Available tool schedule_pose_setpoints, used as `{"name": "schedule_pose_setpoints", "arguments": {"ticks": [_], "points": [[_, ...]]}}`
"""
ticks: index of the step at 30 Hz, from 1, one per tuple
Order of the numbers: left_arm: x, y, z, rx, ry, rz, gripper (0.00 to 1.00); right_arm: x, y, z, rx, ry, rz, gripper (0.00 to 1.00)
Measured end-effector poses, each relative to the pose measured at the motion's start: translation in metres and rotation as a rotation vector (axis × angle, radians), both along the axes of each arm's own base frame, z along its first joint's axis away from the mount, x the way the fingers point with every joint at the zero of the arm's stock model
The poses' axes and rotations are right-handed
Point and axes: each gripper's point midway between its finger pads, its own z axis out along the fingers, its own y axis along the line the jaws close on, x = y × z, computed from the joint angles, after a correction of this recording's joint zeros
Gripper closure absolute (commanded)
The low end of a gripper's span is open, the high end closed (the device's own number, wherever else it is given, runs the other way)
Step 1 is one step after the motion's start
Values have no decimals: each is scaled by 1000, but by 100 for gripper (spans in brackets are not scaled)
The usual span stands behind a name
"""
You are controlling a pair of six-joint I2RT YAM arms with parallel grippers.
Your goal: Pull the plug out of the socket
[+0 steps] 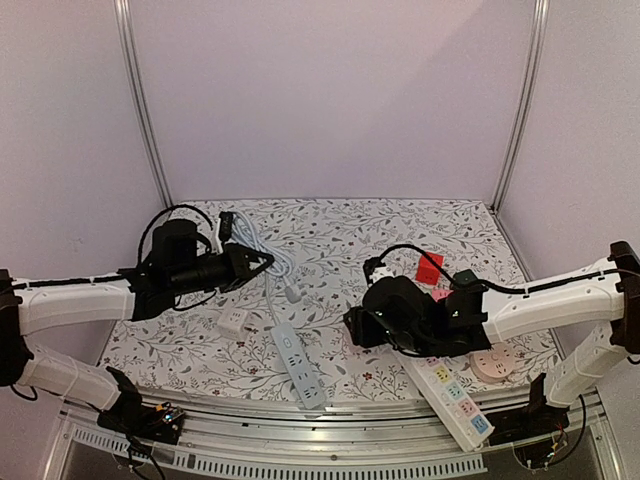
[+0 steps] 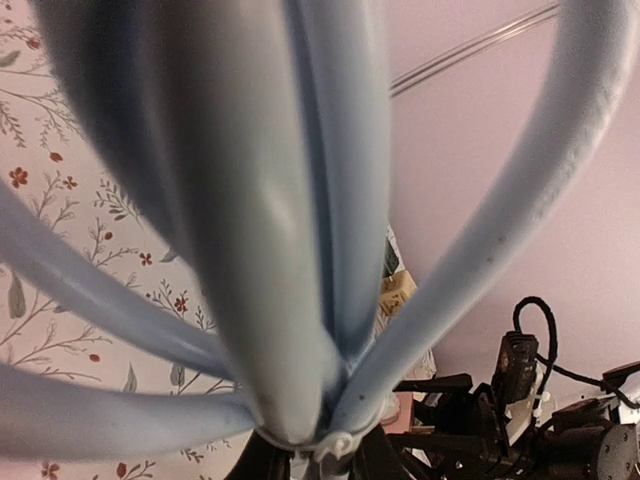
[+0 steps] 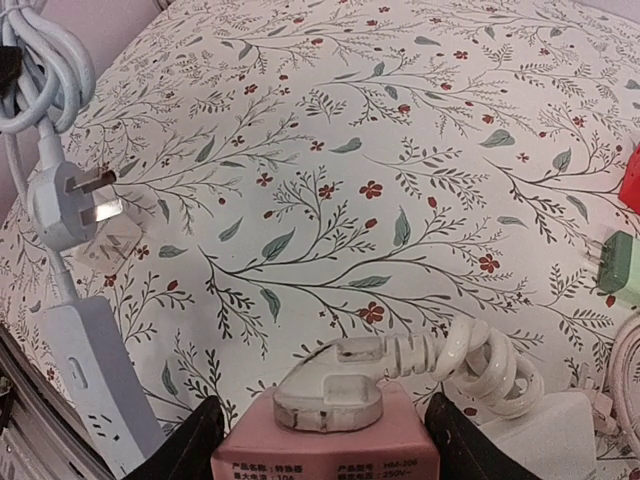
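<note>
In the right wrist view a pink socket block (image 3: 325,450) sits between my right gripper's (image 3: 325,455) two black fingers (image 3: 195,445), which press on its sides. A worn white plug (image 3: 335,395) is seated in the socket's top, and its coiled white cord (image 3: 490,370) runs off to the right. In the top view the right gripper (image 1: 365,322) hovers low over the middle of the table. My left gripper (image 2: 315,455) is shut on a tied bundle of white cable loops (image 2: 270,250), held above the table at the left (image 1: 255,262).
A white power strip (image 1: 297,362) lies at the front centre, its own plug (image 3: 65,195) hanging from the held cable bundle. Also there: a white cube adapter (image 1: 232,322), a multicolour strip (image 1: 455,395), a round peach socket (image 1: 493,365), a red item (image 1: 428,268).
</note>
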Motion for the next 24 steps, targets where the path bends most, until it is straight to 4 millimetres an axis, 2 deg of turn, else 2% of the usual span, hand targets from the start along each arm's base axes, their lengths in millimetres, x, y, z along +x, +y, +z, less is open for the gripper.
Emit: {"name": "schedule_pose_setpoints", "arguments": {"ticks": [5, 11, 14, 20, 24], "points": [[30, 27, 20, 4, -42, 83, 100, 1, -3, 5, 10, -3, -12, 87], [62, 59, 17, 18, -31, 166, 100, 1, -4, 4, 3, 1, -12, 87], [77, 74, 6, 29, -9, 206, 100, 0, -4, 4, 3, 2, -10, 87], [98, 100, -32, 60, 82, 263, 100, 1, 1, 12, 9, 2, 0, 87], [106, 117, -57, 81, 144, 295, 95, 3, 14, 7, 1, 15, 9, 87]]}}
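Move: The tied grey cable bundle is still in the left gripper, headed for the bare cloth about 11 cm ahead of it, 12 cm to its left and 19 cm below. The grey power strip on its cord lies around 14 cm back and 7 cm right, 17 cm down; the white cube adapter sits about 2 cm back and 7 cm left, 18 cm down. From the right hand, that bare cloth is roughly 19 cm ahead, 30 cm left and 13 cm below. The held cable bundle is carried by the left hand forward and left in about equal parts, some 16 cm across the table towards its far left, past the white cube adapter. It rises about 2 cm at first, then sinks some 8 cm. The wrist swings about 15 degrees counter-clockwise and the shut grip stays on the bundle, the cord drawing the power strip after it. ##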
